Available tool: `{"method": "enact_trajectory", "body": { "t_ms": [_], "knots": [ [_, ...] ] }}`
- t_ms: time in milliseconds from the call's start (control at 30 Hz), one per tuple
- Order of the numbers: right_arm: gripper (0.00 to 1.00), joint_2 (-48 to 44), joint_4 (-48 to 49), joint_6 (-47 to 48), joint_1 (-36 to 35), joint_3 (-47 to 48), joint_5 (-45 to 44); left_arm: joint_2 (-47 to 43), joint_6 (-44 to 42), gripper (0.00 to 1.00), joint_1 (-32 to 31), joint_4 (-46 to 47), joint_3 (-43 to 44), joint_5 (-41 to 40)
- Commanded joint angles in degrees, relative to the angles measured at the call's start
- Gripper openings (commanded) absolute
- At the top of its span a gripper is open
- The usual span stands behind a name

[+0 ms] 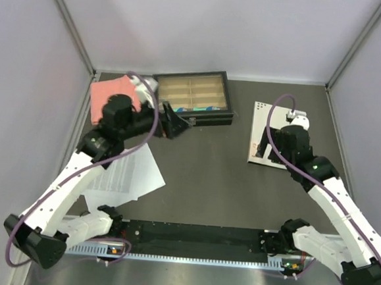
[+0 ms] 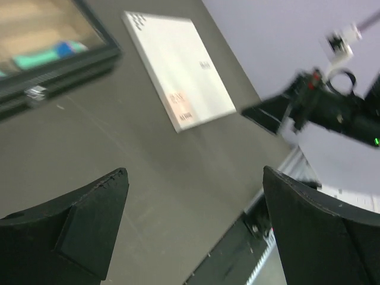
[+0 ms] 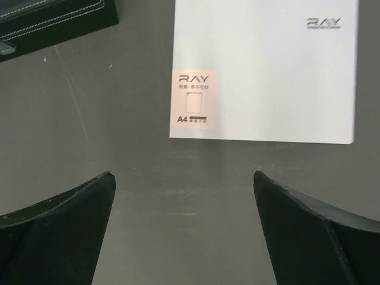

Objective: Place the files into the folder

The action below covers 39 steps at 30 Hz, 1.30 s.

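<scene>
The files (image 1: 127,172), white printed sheets, lie fanned on the dark table at the left, partly under my left arm. The folder (image 1: 259,131) lies shut at the right, white side up; its pale label (image 3: 194,98) sits at a near corner. The left wrist view shows the folder (image 2: 178,65) from the side. My left gripper (image 1: 173,121) hangs open in front of the black tray, pointing right, and holds nothing (image 2: 195,172). Open and empty too, my right gripper (image 1: 277,152) hovers over the folder's near end, with bare table between its fingers (image 3: 183,174).
A black-framed tray (image 1: 194,96) with tan compartments stands at the back centre, also seen in the left wrist view (image 2: 47,53). A folded salmon-pink cloth (image 1: 113,97) lies at the back left. A black rail (image 1: 196,239) runs along the near edge between the arm bases.
</scene>
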<state>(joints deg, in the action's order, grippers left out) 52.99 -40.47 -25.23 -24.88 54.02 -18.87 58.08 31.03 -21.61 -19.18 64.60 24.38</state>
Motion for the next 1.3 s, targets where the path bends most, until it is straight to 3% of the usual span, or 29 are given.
{"method": "enact_trajectory", "body": {
  "t_ms": [0, 167, 367, 600, 800, 933, 1267],
  "knots": [
    [0.99, -0.43, 9.95, -4.56, 2.2, -5.83, 8.81, 2.55, -0.44, 0.99, -13.09, 3.89, -3.77, -6.17],
    [0.99, 1.31, 22.6, -9.3, 7.91, -13.75, 22.11, 5.46, 0.08, 0.99, -27.41, 10.11, -11.05, -16.99],
    [0.99, 5.72, 30.18, -15.18, 15.11, -19.3, 28.89, 12.66, 1.32, 0.99, -34.54, 15.05, -12.66, -20.95],
    [0.99, 5.54, 42.47, -22.92, 29.7, -32.37, 40.3, 22.67, 3.6, 0.95, -38.42, 20.58, -11.69, -23.85],
    [0.94, 9.23, 52.41, -27.5, 41.39, -40.2, 46.9, 24.45, 4.66, 0.94, -42.82, 21.37, -11.33, -26.93],
    [0.88, 10.46, 59.18, -30.74, 44.48, -44.61, 47.79, 23.48, 5.36, 0.93, -43.52, 21.64, -12.83, -27.54],
    [0.73, 15.91, 75.35, -34.88, 44.75, -49.62, 43.22, 21.63, 5.98, 0.94, -44.05, 20.5, -12.39, -28.69]
  ]
}}
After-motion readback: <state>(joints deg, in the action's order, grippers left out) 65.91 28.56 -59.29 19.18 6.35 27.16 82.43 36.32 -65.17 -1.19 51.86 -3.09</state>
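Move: For the right hand, the folder's middle is about 18 cm ahead, 8 cm to the right and 18 cm below; the black case is some 28 cm ahead, 28 cm left. For the left hand, the folder is about 17 cm ahead, 40 cm right and 31 cm down, with the case 25 cm ahead, 5 cm right, and the files 8 cm back, 22 cm left. Right hand sinks about 16 cm towards folder's near edge, left side rolling up, fingers narrowing; left sweeps down and right. ##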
